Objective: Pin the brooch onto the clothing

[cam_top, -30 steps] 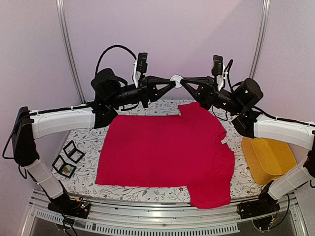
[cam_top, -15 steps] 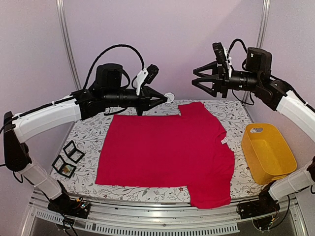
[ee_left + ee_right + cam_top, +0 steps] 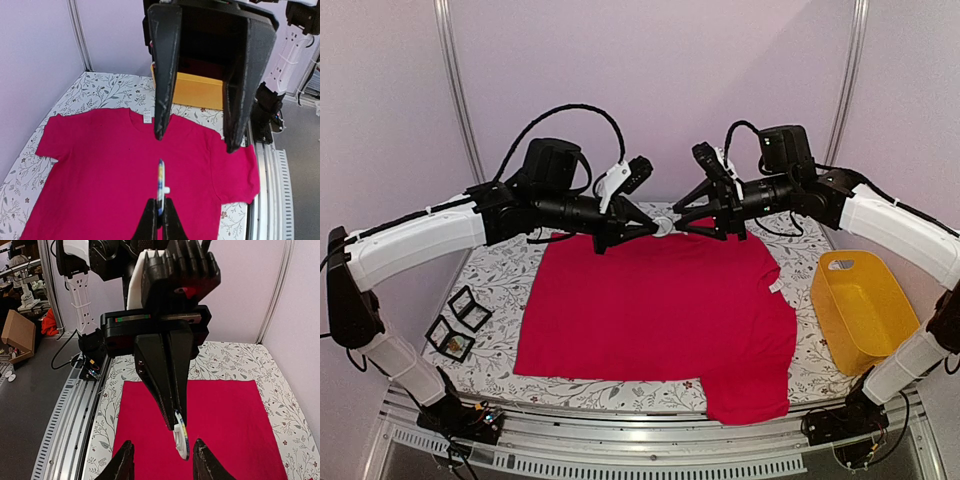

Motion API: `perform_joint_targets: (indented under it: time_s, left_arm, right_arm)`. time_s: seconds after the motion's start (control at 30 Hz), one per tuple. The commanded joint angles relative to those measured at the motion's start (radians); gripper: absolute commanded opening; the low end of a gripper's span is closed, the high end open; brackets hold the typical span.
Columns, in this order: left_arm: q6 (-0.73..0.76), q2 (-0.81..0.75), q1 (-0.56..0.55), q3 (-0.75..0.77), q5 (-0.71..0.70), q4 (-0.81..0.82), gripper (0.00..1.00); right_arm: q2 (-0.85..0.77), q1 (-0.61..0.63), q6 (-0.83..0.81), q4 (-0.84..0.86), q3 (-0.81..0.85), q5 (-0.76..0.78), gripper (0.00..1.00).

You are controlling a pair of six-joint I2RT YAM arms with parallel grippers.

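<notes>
The clothing, a bright red T-shirt (image 3: 660,310), lies flat on the floral tablecloth (image 3: 500,285). Its white neck label (image 3: 147,117) shows in the left wrist view. Above the shirt's far edge, my left gripper (image 3: 655,228) is shut on the lower rim of the brooch (image 3: 160,181), a thin round white disc with a coloured face, held on edge. My right gripper (image 3: 682,225) faces it head-on and is open. The right fingertips (image 3: 122,462) stand just short of the brooch (image 3: 181,440) without touching it.
A yellow plastic bin (image 3: 865,305) stands at the right edge of the table. A few small black-framed boxes (image 3: 460,320) lie at the left edge. Metal rails (image 3: 620,425) run along the near side.
The right gripper let go of the brooch, swung up and to the right, then came back open close to it. The left gripper lowered the brooch toward the shirt.
</notes>
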Motion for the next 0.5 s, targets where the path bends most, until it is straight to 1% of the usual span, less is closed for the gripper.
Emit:
perform_joint_targets:
  time_s: [0.0, 0.1, 0.2, 0.23, 0.3, 0.37, 0.47]
  left_arm:
    - [0.019, 0.011, -0.012, 0.033, 0.024, -0.015, 0.0]
    - [0.023, 0.012, -0.012, 0.035, 0.031, -0.017, 0.0]
    - [0.028, 0.009, -0.011, 0.028, 0.047, -0.012, 0.0]
    - [0.029, 0.011, -0.012, 0.028, 0.053, -0.011, 0.0]
    - [0.03, 0.014, -0.011, 0.028, 0.054, -0.012, 0.0]
    - [0.031, 0.015, -0.011, 0.03, 0.057, -0.014, 0.0]
    - [0.035, 0.016, -0.013, 0.028, 0.073, -0.014, 0.0]
  right_arm:
    - [0.03, 0.002, 0.033, 0.049, -0.004, -0.064, 0.37]
    - [0.059, 0.006, 0.046, 0.049, -0.004, -0.037, 0.32]
    - [0.073, 0.007, 0.056, 0.059, -0.007, -0.017, 0.31]
    - [0.075, 0.008, 0.058, 0.063, -0.008, -0.021, 0.29]
    - [0.08, 0.007, 0.065, 0.07, -0.008, -0.032, 0.21]
    - [0.083, 0.008, 0.071, 0.074, -0.007, -0.037, 0.15]
    - [0.082, 0.008, 0.071, 0.076, -0.012, -0.032, 0.0]
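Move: My left hand still pinches the brooch, whose middle sits about 2 cm to the right of my left fingertips and roughly 1 cm below, level front to back. From my right hand the brooch is some 3 cm to its left, about 1 cm ahead and 2 cm below. The middle of the clothing, spread flat, lies around 33 cm beneath my right hand, level front to back and about 2 cm to its left. I hold the brooch almost still with my left hand while my right, fingers part open, sinks about 2 cm and eases left and slightly forward, bringing its tips over the brooch's free edge. As it arrives I shut the right fingers nearly all the way and pinch that edge, opposite the left fingertips. ##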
